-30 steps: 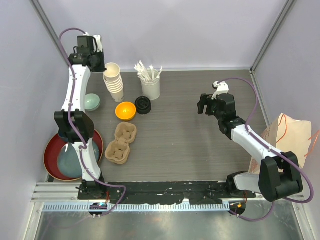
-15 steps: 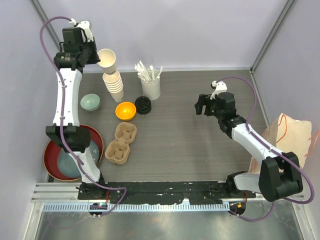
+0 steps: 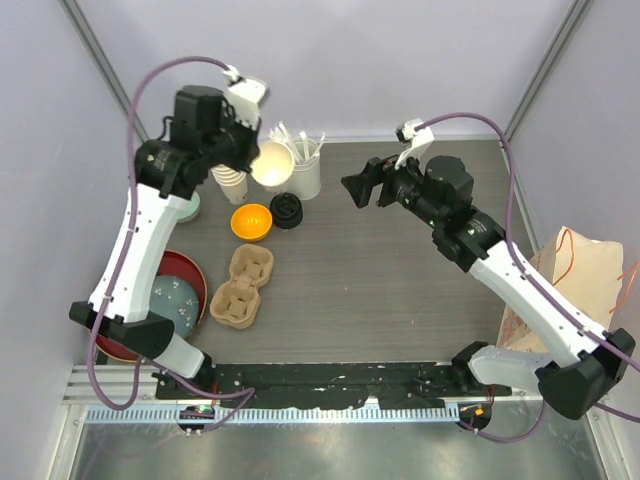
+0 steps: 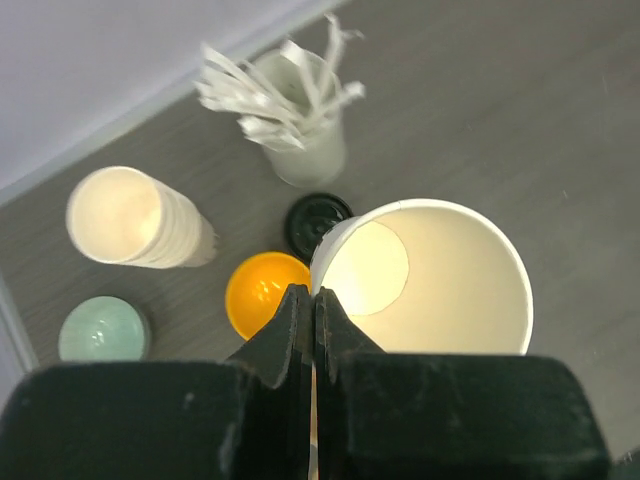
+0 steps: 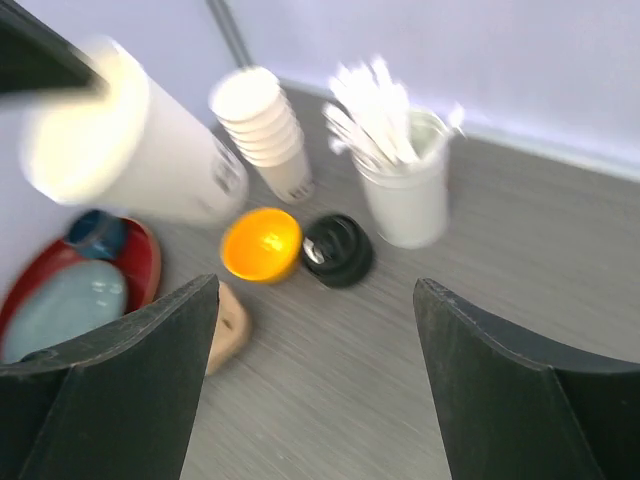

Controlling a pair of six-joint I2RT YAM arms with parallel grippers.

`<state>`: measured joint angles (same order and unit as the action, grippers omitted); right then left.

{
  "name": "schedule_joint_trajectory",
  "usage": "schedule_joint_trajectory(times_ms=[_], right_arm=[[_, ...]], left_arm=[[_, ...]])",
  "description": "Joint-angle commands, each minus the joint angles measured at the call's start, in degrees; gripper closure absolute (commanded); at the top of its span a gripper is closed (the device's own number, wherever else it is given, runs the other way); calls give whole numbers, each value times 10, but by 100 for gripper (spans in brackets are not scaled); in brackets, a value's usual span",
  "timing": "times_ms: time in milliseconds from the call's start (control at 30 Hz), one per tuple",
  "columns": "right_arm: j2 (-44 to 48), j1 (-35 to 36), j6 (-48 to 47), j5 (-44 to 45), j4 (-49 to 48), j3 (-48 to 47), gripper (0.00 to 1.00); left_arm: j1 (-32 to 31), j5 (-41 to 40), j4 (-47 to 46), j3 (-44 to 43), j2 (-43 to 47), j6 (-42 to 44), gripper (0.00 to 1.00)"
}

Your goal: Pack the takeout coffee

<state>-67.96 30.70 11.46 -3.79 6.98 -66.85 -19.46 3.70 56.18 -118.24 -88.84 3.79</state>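
Note:
No lidded cup of takeout coffee shows in any view. My left gripper (image 3: 254,160) (image 4: 312,305) is shut on the rim of one lidless cream paper cup (image 3: 272,165) (image 4: 430,280) (image 5: 130,150), held tilted in the air beside the stack of cream cups (image 3: 231,180) (image 4: 130,218) (image 5: 265,130). A pile of loose black lids (image 3: 287,210) (image 4: 315,222) (image 5: 338,250) lies on the table below it. My right gripper (image 3: 362,188) (image 5: 315,370) hangs open and empty above the table to the right of the lids.
An orange bowl (image 3: 251,221) sits beside the lids. A white pot of stirrers (image 3: 301,170) stands behind them. A brown cardboard cup carrier (image 3: 240,287) lies nearer. A red plate (image 3: 192,285) is at the left, a paper bag (image 3: 580,265) at the right edge.
My left arm has lifted the cup off the stack and swung it right, above the lids. My right arm has reached left and farther back, still open.

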Motion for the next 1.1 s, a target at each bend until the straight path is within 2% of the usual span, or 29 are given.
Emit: schedule_joint_trajectory(times_ms=[0, 133, 200, 467, 667, 867, 967, 1033, 1067], right_arm=[[26, 41, 43, 3, -7, -61, 19], [11, 79, 57, 11, -23, -60, 21], [-9, 93, 56, 12, 1, -71, 22], [-99, 109, 57, -34, 41, -106, 27], [-137, 109, 48, -41, 53, -127, 36], [-160, 109, 32, -47, 73, -130, 59], [-163, 108, 23, -39, 91, -132, 86], [-161, 108, 18, -27, 102, -130, 97], [-156, 107, 15, -18, 108, -127, 99]], left_arm=[[-71, -28, 56, 46, 9, 46, 100], [-120, -59, 57, 71, 4, 45, 100], [-136, -58, 58, 77, 0, 44, 100], [-140, -24, 51, 95, -2, 25, 100], [-140, -3, 43, 102, 1, 19, 100], [-140, 13, 21, 123, 2, 14, 100], [-140, 22, 7, 131, 2, 6, 100], [-140, 23, 1, 135, 2, -1, 100], [-141, 22, -8, 137, 3, -3, 100]])
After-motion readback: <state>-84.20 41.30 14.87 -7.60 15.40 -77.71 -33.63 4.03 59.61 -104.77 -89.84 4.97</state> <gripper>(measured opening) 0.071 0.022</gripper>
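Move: The left hand already pinches the rim of the paper cup, whose middle sits about 2 cm ahead, 4 right and 4 below it; the right gripper waits some 25 cm right, 4 back and 6 lower. From the open right hand the cup is roughly 21 cm left, 6 ahead, 2 up. The black lids lie 7 cm ahead of the left hand, 4 right, 31 down; the orange bowl 3 ahead, 6 left, 30 down. The right fingers shut on the cup's free rim, opposite the left hand's lasting pinch, after that hand first rises and draws back, then swings left and sinks about 12 cm, tipping down. The left arm brings the cup to meet it, down some 11 cm, right 8 and back 6, fast then creeping, turning clockwise and nose-down about 15 degrees. ##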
